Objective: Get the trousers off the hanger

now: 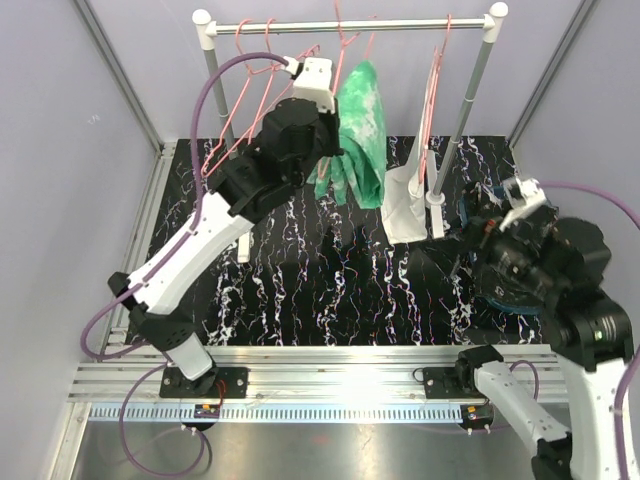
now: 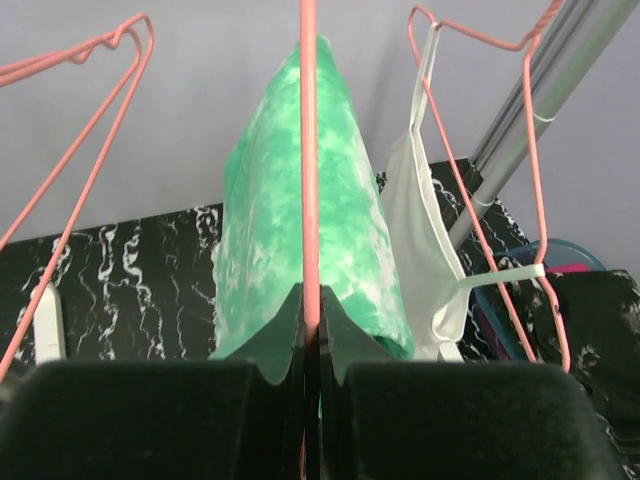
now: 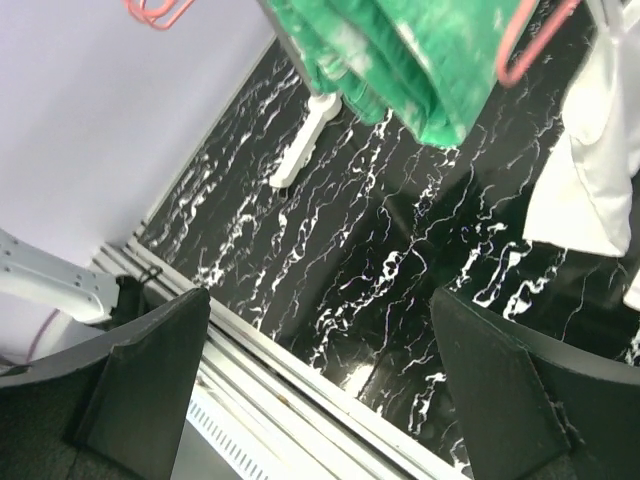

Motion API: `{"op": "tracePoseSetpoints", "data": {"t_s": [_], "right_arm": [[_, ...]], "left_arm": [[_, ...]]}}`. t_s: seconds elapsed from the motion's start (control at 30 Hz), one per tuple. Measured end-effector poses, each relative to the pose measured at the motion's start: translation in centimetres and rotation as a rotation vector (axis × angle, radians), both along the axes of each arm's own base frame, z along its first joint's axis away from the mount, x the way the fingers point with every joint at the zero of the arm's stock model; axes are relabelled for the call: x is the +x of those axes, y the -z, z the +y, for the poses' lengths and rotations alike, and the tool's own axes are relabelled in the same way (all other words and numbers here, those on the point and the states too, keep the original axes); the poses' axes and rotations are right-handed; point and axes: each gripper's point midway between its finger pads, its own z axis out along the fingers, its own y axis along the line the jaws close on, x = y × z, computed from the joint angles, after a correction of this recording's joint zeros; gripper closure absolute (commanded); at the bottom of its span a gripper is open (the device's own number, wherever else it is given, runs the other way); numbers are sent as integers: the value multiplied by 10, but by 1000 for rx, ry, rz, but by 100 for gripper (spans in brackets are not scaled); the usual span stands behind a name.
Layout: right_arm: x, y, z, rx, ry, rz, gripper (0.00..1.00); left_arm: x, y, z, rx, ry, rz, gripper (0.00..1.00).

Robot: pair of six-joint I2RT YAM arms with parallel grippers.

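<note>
The green-and-white tie-dye trousers (image 1: 358, 130) hang folded over a pink wire hanger (image 2: 309, 150) on the rail (image 1: 400, 24). My left gripper (image 2: 311, 300) is shut on that hanger's wire, just in front of the trousers (image 2: 270, 230); in the top view it (image 1: 325, 125) sits at their left side. My right gripper (image 3: 320, 300) is open and empty, high over the table at the right (image 1: 490, 235), with the trousers' lower end (image 3: 400, 60) above it. A strip of magenta (image 2: 575, 268) shows in a blue basket (image 2: 560, 248). The black marbled pair cannot be told from the tabletop.
A white garment (image 1: 405, 200) hangs on another pink hanger (image 1: 435, 90) right of the green pair. Empty pink hangers (image 1: 235, 100) hang left. The rack's post (image 1: 470, 100) and white foot (image 3: 300, 150) stand on the black marbled table (image 1: 300, 290). Purple walls surround.
</note>
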Motion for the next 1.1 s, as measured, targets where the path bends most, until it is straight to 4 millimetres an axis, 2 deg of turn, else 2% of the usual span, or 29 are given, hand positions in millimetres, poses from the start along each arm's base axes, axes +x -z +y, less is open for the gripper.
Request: {"op": "tracePoseSetpoints", "data": {"t_s": [0.17, 0.3, 0.47, 0.57, 0.7, 0.8, 0.87, 0.97, 1.1], "right_arm": [[27, -4, 32, -84, -112, 12, 0], [45, 4, 49, -163, -133, -16, 1], [50, -3, 65, -199, -156, -141, 1], [50, -13, 87, -199, -190, -262, 0], [42, -17, 128, -228, -234, -395, 1], [32, -12, 165, -267, -259, -489, 1], [33, -8, 183, -296, -247, -525, 1], [45, -6, 196, -318, -184, -555, 0], [62, -2, 202, -351, -109, -567, 1]], "left_arm": [[-28, -1, 32, -38, -29, 75, 100], [-54, 4, 57, -77, -44, 126, 100], [-82, 12, 84, -123, -67, 199, 100], [-91, 19, 92, -148, -80, 239, 100], [-95, 28, 92, -170, -90, 277, 100], [-97, 34, 89, -176, -86, 298, 100], [-100, 35, 85, -181, -76, 307, 100], [-104, 35, 79, -188, -51, 315, 100], [-110, 34, 70, -198, -16, 322, 100]]}}
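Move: The left hand, already gripping the trousers' hanger, has clear space some 11 cm back, 7 cm left and 3 cm lower; the green trousers hang about 12 cm ahead of it, 5 cm right and 8 cm lower. White trousers hang roughly 12 cm ahead, 16 cm right, 12 cm lower; empty hangers 7 cm ahead, 12 cm left. The green trousers lie about 22 cm ahead of the right hand, 14 cm left, nearly level. Keeping its pinch on the hanger, the left hand draws it back about 11 cm and to the left, sinking slightly, tipping down some 20 degrees and drifting a little right again late on. The right hand, fingers wide open, sweeps left about 20 cm and a little forward towards the hanging green trousers, tipping up and rolling its left side down; touch can't be made out. ##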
